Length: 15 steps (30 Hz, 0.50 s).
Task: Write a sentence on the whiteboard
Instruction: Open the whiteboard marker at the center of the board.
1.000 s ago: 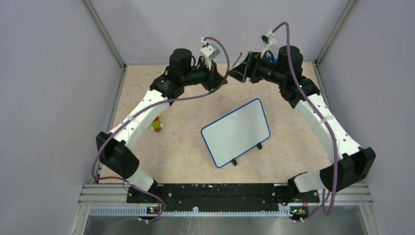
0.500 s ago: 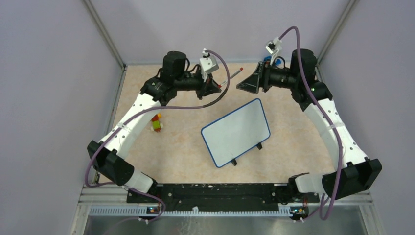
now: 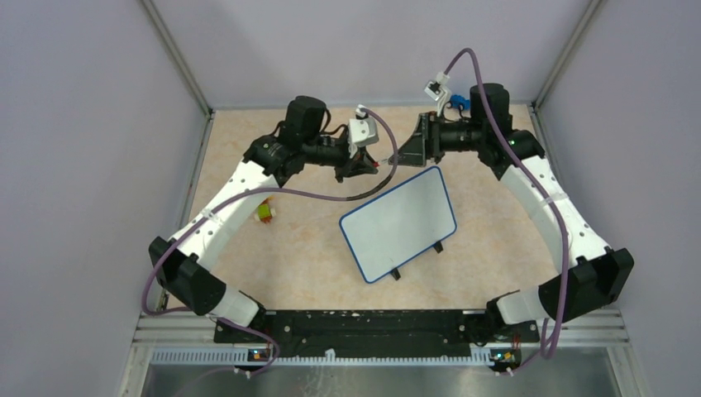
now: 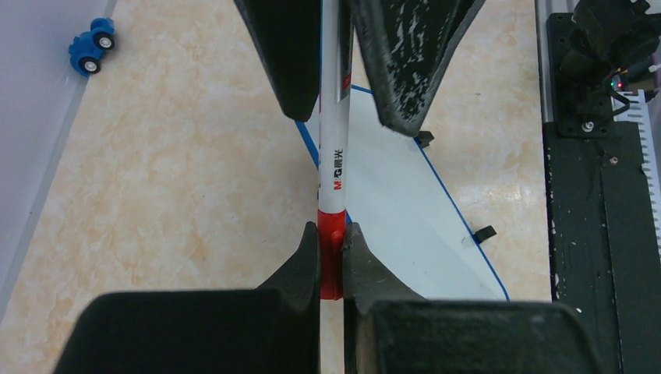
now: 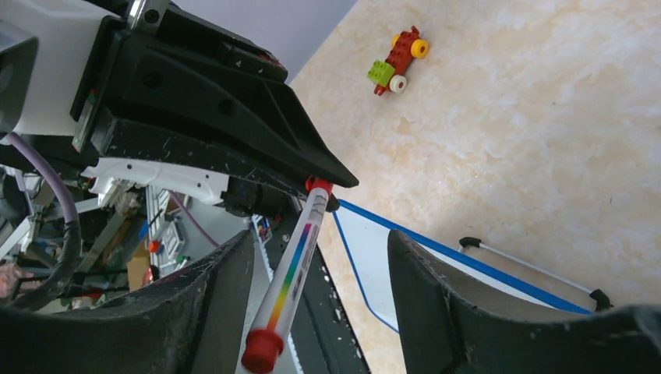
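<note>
The whiteboard lies tilted at the table's middle on black clip feet, and its face is blank. Red lettering shows on the marker. My left gripper is shut on the red cap end of a white marker, just beyond the board's far edge. In the left wrist view the left gripper pinches the cap. The marker's barrel runs between the spread fingers of my right gripper, which do not touch it. My right gripper is open and faces the left one.
A small red, green and yellow brick car sits left of the board, also in the right wrist view. A blue toy car stands by the back wall. The black base rail lines the near edge.
The two grippers, apart half a second ago, have come together over the board's far edge. The marker in my left gripper now lies between the right gripper's open fingers.
</note>
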### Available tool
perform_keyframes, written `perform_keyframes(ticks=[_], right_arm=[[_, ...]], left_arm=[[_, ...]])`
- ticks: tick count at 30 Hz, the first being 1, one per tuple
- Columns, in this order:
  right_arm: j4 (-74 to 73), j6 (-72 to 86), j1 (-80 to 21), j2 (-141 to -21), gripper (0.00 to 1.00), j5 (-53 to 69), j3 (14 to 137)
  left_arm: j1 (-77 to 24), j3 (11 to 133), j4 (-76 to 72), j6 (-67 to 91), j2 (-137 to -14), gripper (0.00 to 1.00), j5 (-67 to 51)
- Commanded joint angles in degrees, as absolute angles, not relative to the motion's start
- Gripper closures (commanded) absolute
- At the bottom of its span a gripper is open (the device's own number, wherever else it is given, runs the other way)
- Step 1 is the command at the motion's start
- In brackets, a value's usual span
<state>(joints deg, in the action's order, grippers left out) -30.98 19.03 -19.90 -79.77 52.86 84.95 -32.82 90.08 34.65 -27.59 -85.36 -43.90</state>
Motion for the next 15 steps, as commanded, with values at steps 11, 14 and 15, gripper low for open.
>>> perform_keyframes(ticks=[11,14,15], right_arm=[[-36.44,12.97,-24.04,-81.94,0.65,51.30,86.87],[-38.53,11.44,-24.16,-82.29,0.67,51.07,87.10],[-39.28,10.81,-24.17,-82.41,0.67,50.92,87.22]], left_arm=[[-38.81,91.67,40.59,-36.90,-85.29,1.00,-36.53],[-39.24,91.99,41.01,-37.60,-85.57,1.00,-35.74],[-39.47,92.19,41.45,-38.03,-85.81,1.00,-35.25]])
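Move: Between the right hand's open fingers already lies the marker's white barrel, its middle about level with the hand point and 1 cm above it; the red end, in the left fingers, is some 4 cm to the left and 2 cm lower. The whiteboard's centre is about 4 cm back, 2 cm right and 23 cm below. From the left hand, the marker's middle lies roughly 5 cm right and 3 cm up; the board's centre is 3 cm back, 6 cm right, 21 cm down. Closing around the marker's white barrel, the right fingers narrow to about half their gap, not yet visibly pinching it, while the right hand sinks some 3 cm, drifting back and a little left towards the left hand. The left hand keeps its pinch on the red end and travels alongside, down and back about 3 cm in all, its fingertips tipping down nearly 10 degrees. ##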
